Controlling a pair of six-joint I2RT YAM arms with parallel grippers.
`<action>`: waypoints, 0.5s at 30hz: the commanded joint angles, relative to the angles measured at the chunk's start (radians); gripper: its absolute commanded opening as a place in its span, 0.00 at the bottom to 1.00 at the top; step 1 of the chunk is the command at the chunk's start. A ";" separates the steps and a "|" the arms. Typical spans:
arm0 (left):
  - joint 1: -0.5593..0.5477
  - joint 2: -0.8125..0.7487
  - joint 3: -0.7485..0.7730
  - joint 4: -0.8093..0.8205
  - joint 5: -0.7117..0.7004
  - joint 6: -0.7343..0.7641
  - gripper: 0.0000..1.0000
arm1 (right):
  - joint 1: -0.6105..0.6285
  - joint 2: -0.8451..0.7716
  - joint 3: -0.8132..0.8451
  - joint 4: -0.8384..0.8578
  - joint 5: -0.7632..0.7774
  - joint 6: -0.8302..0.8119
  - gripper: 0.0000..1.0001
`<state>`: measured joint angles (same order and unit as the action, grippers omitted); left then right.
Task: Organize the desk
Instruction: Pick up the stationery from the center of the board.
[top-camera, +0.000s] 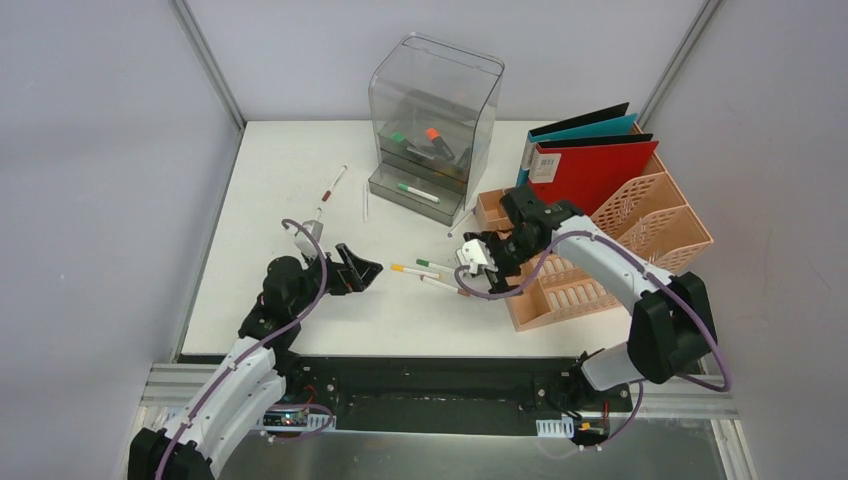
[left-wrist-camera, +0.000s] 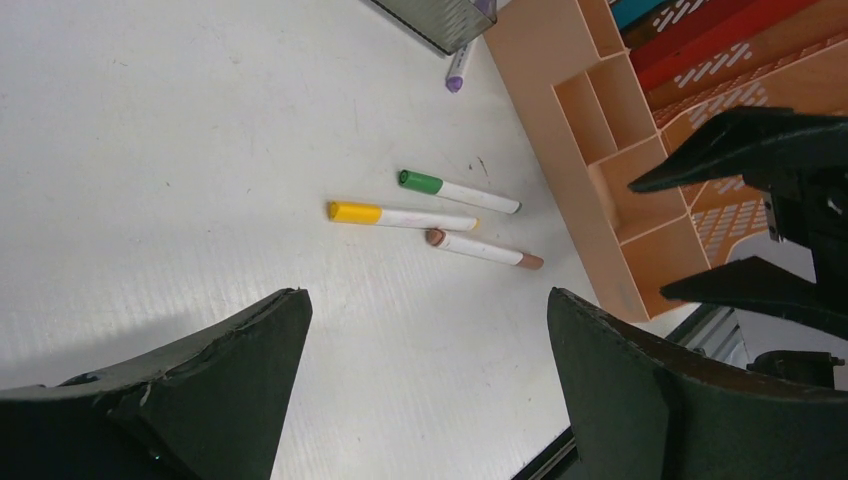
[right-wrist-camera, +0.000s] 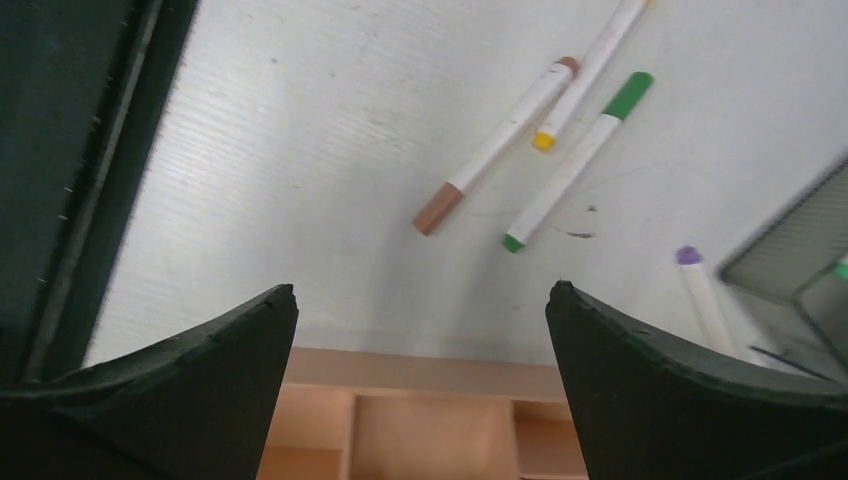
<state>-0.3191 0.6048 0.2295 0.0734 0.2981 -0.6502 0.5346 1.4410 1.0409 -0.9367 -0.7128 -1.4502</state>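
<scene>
The white desk (top-camera: 290, 160) bears three markers side by side at its middle: yellow-capped (top-camera: 408, 269), green-capped (top-camera: 432, 264) and brown-capped (top-camera: 445, 286). My left gripper (top-camera: 362, 270) is open and empty, low over the desk just left of them; in the left wrist view (left-wrist-camera: 425, 300) they lie ahead of its fingers. My right gripper (top-camera: 480, 262) is open and empty over the front-left compartments of the peach rack (top-camera: 600, 250). The right wrist view (right-wrist-camera: 422, 290) shows the brown marker (right-wrist-camera: 497, 145), green marker (right-wrist-camera: 575, 165) and yellow marker (right-wrist-camera: 590, 70) beyond its fingers.
A clear grey drawer box (top-camera: 432, 125) with markers inside stands at the back. A purple-capped marker (left-wrist-camera: 459, 68) lies between the box and the rack. More pens (top-camera: 335, 183) lie at the back left. Red and teal binders (top-camera: 590, 160) stand in the rack.
</scene>
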 joint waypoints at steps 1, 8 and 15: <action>0.006 -0.055 -0.014 -0.042 0.017 0.021 0.91 | -0.001 0.087 0.198 -0.075 0.110 -0.244 0.99; 0.006 -0.071 -0.039 -0.038 0.031 0.031 0.91 | 0.003 0.356 0.485 -0.126 0.299 -0.270 0.86; 0.005 -0.073 -0.054 -0.042 0.042 0.056 0.91 | 0.033 0.527 0.619 -0.117 0.455 -0.264 0.65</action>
<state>-0.3191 0.5419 0.1802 0.0216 0.3195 -0.6346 0.5415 1.9133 1.5879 -1.0271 -0.3782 -1.6772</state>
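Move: The purple-capped marker my right hand goes for lies roughly 16 cm ahead, 5 cm to its left and 9 cm below. The desk's loose markers are left of this hand at that same table level: green 5 cm ahead and 10 left, brown level with it and 9 left, yellow 4 ahead and 16 left. The open drawer sits some 22 cm ahead, 15 left and 7 lower. From my left hand the purple-capped marker is about 11 cm ahead, 23 right and 11 down. I sweep my right hand forward about 14 cm along the pink organizer's left edge to the purple-capped marker, lifting a couple of centimetres first, then sinking some 3 cm. On the way I swing the fingers forward and steeper down, about 25 degrees in all, and from wide open bring them partly together on either side of the marker, still above it. My left hand, empty and open, just eases slightly back and down. ##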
